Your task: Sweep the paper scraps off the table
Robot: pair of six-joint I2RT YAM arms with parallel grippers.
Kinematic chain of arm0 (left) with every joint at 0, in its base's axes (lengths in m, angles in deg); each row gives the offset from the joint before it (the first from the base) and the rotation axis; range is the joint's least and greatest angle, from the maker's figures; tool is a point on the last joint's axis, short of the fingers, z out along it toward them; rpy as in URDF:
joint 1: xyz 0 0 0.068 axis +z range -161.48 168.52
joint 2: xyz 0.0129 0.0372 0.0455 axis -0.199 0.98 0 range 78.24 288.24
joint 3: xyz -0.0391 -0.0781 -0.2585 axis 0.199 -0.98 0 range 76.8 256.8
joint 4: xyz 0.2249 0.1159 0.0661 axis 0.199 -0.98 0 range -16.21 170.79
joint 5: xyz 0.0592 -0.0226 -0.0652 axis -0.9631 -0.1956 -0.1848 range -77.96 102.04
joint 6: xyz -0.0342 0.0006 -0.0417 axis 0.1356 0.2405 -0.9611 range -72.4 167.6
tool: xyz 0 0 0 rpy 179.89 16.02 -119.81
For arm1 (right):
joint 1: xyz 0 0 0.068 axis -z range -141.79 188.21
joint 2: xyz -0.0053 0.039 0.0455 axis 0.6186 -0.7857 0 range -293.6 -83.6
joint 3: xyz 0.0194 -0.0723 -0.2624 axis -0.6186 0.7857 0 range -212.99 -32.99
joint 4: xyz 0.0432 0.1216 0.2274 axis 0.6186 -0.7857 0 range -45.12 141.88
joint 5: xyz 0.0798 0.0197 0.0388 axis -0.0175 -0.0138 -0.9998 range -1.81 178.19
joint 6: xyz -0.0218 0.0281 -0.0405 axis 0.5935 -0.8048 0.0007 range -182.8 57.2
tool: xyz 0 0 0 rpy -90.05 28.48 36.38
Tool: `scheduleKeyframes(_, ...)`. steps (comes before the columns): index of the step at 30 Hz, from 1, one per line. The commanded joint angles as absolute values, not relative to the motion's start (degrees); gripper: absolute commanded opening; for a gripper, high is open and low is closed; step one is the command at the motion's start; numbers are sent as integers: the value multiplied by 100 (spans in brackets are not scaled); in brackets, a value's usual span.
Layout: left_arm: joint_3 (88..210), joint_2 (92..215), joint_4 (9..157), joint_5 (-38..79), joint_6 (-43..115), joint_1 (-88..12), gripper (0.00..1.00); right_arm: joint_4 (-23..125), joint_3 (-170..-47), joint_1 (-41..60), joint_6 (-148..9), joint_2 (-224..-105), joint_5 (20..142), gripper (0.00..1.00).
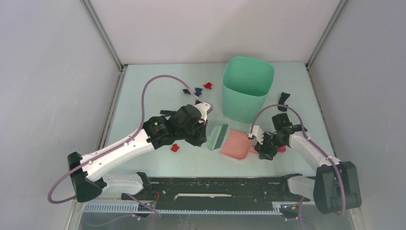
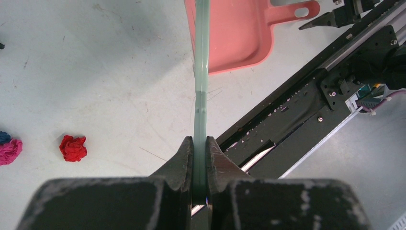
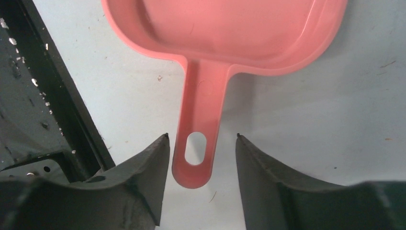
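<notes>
My left gripper [image 2: 200, 143] is shut on the thin handle of the green hand brush [image 2: 201, 72], which stands on edge beside the pink dustpan [image 2: 239, 33]. In the top view the left gripper [image 1: 207, 135] holds the brush [image 1: 219, 136] just left of the dustpan [image 1: 236, 143]. My right gripper [image 3: 201, 136] is open, its jaws on either side of the dustpan's handle [image 3: 198, 120] without clamping it. Paper scraps lie on the table [image 1: 143, 96]: red [image 1: 174, 148], red [image 1: 208, 86], blue [image 1: 197, 91], black [image 1: 284, 98], magenta [image 1: 281, 149].
A tall mint-green bin [image 1: 246, 88] stands behind the dustpan. The black rail of the arm bases [image 1: 215, 187] runs along the near edge. Grey walls close in the table on three sides. A red scrap [image 2: 73, 147] and a pink one [image 2: 9, 151] lie left of the brush.
</notes>
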State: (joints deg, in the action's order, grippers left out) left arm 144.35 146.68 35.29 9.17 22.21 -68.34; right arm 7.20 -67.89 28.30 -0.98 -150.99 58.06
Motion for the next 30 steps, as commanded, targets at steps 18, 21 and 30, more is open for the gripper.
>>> scheduleKeyframes(18, 14512, 14370, 3913, 729, 2155, -6809, 0, -1448, -7329, 3312, 676, -12682, 5408, 0)
scheduleKeyframes(21, 14423, 14223, 4080, 602, 2089, -6808, 0, -1920, -7813, 3950, 780, -12264, 4841, 0)
scheduleKeyframes(30, 14654, 14117, 3879, 840, 1984, -6812, 0, -3085, -10316, 4734, -304, -12841, 3481, 0)
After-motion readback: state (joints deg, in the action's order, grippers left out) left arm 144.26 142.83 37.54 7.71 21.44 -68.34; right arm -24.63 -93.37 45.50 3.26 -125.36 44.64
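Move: The end of the dustpan handle already lies between the right hand's open fingers, within a centimetre of the hand point. The pan spreads from there, its middle about 11 cm left and 4 cm ahead. The green bin stands roughly 23 cm ahead and 9 cm left of the hand, a pink scrap about 7 cm right and 3 cm ahead. From the left hand, which holds the brush, the handle is some 24 cm right, 2 cm ahead and 19 cm below. The right fingers close from both sides on the end of the dustpan handle, around its hole, and keep that pinch as the hand lifts nearly straight up, about 19 cm, easing some 3 cm back and tilting about 25 degrees so the fingertips swing forward. The left hand keeps hold of the brush and stays put until late, then rises roughly 2.5 cm. ##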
